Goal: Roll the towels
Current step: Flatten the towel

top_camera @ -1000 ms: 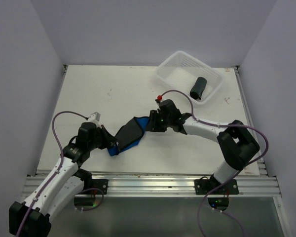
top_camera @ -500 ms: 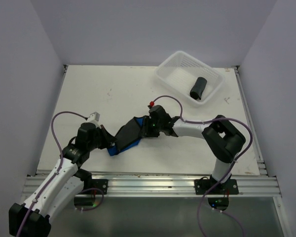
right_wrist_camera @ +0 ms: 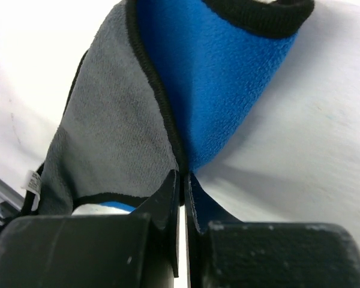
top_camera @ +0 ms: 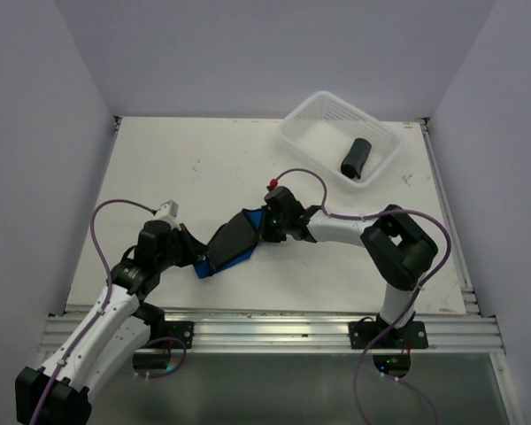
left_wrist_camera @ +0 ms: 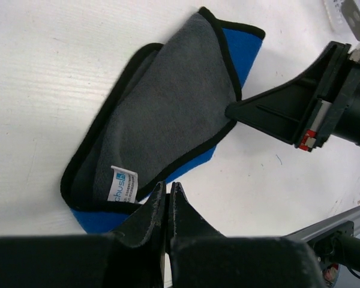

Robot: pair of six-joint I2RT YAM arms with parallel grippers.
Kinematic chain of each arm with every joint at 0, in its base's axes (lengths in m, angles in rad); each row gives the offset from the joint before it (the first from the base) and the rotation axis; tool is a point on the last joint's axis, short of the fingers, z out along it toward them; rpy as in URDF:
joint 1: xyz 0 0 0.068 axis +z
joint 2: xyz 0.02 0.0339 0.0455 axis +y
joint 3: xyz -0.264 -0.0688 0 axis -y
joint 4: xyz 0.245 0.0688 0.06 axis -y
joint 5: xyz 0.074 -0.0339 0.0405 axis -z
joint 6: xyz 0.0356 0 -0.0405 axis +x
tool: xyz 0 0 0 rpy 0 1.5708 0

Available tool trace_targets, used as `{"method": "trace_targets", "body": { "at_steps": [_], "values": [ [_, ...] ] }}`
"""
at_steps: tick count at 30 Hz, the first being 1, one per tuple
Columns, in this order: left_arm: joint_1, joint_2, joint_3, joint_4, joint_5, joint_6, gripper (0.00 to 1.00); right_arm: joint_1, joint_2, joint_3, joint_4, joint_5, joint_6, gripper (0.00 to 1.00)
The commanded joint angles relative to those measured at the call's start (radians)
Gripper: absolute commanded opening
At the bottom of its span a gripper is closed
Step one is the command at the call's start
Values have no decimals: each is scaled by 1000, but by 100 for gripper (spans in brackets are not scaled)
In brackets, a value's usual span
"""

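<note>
The blue towel [top_camera: 233, 239] with black edging lies folded in the middle of the table, its grey side up [left_wrist_camera: 168, 102]. My left gripper [top_camera: 197, 258] is shut on its near-left edge, jaws pressed together at the black edging [left_wrist_camera: 167, 187]. My right gripper [top_camera: 264, 226] is shut on the towel's far-right edge, where grey meets blue [right_wrist_camera: 183, 175]. The blue towel [right_wrist_camera: 222, 66] rises ahead of those jaws. A second towel [top_camera: 355, 158], dark and rolled, lies in the basket.
A white perforated basket [top_camera: 323, 119] stands at the back right of the white table [top_camera: 177, 168]. The right arm's elbow [top_camera: 407, 248] bends over the right half. An aluminium rail [top_camera: 274, 326] runs along the near edge.
The right arm slid left to the towel's far end and its jaws went from open to shut on the edge. The left arm and the basket stayed still.
</note>
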Motion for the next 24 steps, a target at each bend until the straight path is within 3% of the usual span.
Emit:
{"method": "trace_targets", "body": {
  "at_steps": [1, 6, 10, 14, 24],
  "values": [
    [-4, 14, 36, 43, -35, 25, 0, 4, -143, 46, -120, 74, -27, 0],
    [-4, 154, 179, 107, -101, 43, 0, -15, -336, 63, -279, 177, -95, 0],
    [-1, 353, 321, 167, -78, 57, 0, -85, -437, 86, -365, 163, -112, 0],
    [12, 458, 488, 198, -62, 68, 0, -189, -510, 61, -385, 97, -112, 0],
    [127, 678, 765, 214, 10, 48, 0, -409, -398, 262, -441, -70, -171, 0]
  ]
}}
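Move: The crumpled towel, grey side up over blue, lies between my hands and is held by both: its middle is about 8 cm right of my left hand, 4 cm ahead and 6 cm below, and about 8 cm left of my right hand, 2 cm nearer me and slightly below. A blue flap sticks out some 6 cm ahead of my right fingers. From my right hand the white basket is roughly 30 cm ahead and 25 cm to the right. Keeping both pinches, I swing the towel up and out over the table. My left hand starts a touch later and carries the labelled corner about 18 cm forward and 15 cm up, fingers tipping upward. My right hand lifts its edge some 17 cm first, then mostly pulls right, away from the left, with some forward travel, turning clockwise as its fingers tip up. ##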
